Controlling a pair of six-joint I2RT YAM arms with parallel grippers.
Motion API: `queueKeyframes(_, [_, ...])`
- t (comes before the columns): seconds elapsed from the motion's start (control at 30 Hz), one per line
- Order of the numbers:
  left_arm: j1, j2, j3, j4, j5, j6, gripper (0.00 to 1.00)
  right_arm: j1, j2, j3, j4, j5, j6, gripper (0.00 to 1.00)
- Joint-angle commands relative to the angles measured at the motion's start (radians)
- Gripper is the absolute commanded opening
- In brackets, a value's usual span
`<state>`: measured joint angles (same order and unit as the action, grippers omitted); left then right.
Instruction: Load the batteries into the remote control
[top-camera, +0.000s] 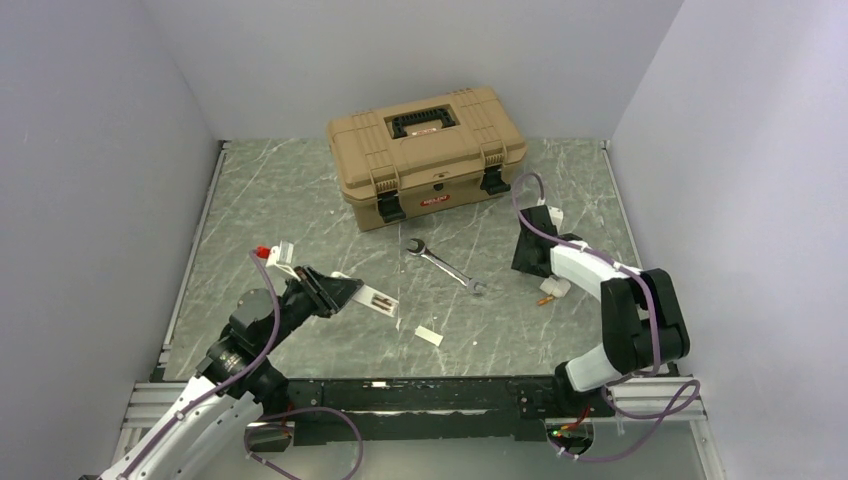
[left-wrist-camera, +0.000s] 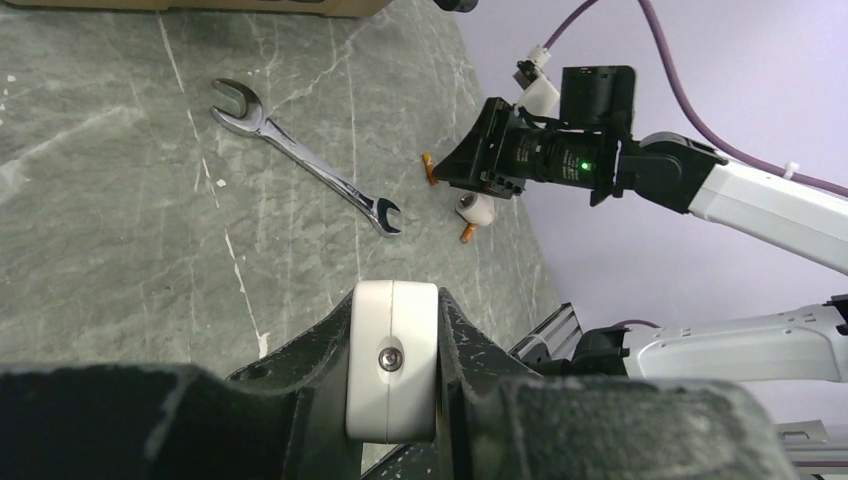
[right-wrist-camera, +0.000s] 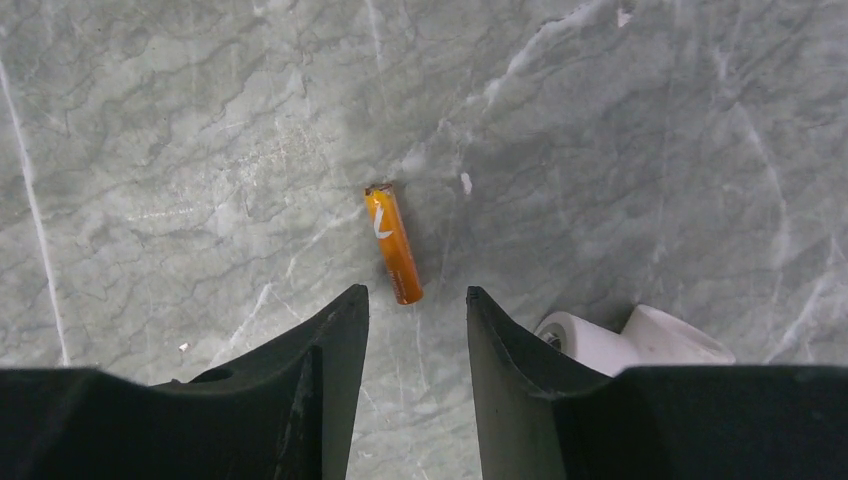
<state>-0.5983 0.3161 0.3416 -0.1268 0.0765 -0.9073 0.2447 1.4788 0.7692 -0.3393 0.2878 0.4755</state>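
Observation:
My left gripper is shut on one end of the remote control, a slim white bar held well above the table. Its white end with a screw shows clamped between the jaws. My right gripper is open, pointing down at the table. An orange battery lies on the marble, its near end just between the fingertips, touching neither. From the left wrist, that battery lies at the right gripper's tips. A second orange battery lies close by, also seen from above.
A steel wrench lies mid-table. A tan toolbox stands shut at the back. A small white flat piece lies near the front edge. Grey walls close in left and right.

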Motion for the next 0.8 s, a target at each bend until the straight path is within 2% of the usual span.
queueKeyframes(0.0, [0.010,-0.004,-0.004,0.071,0.034,-0.014,0.00,-0.010,0.023,0.036,0.052,-0.048,-0.012,0.43])
queueKeyframes(0.13, [0.016,-0.010,0.003,0.055,0.034,-0.006,0.00,-0.015,0.064,0.050,0.060,-0.055,-0.011,0.42])
queueKeyframes(0.5, [0.040,-0.014,-0.013,0.072,0.057,-0.024,0.00,-0.015,0.091,0.044,0.067,-0.052,0.000,0.31])
queueKeyframes(0.77, [0.056,-0.018,-0.015,0.066,0.072,-0.028,0.00,-0.014,0.091,0.032,0.072,-0.081,-0.002,0.13])
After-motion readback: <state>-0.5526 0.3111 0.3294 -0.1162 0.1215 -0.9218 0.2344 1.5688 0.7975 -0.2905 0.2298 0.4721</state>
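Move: The loose battery lies on the table about 2 cm ahead of the right hand, 1 cm to its left and 2 cm below. The white fitting stands some 4 cm back and 7 cm to the hand's right; a second battery lies about 8 cm back and 5 cm to its right. From the left hand, which holds the remote, the first battery is roughly 43 cm to the right, 12 cm ahead and 20 cm below. The right hand, already coming down with its fingers part open, eases down the last 1.5 cm or so while edging about 1 cm forward and 1 cm left, bringing the pads astride the near half of the battery. There it stops with its wrist barely turning and draws the fingers in from under half open to nearly shut, until the pads touch the battery on both sides, while the left hand keeps the remote held still. ##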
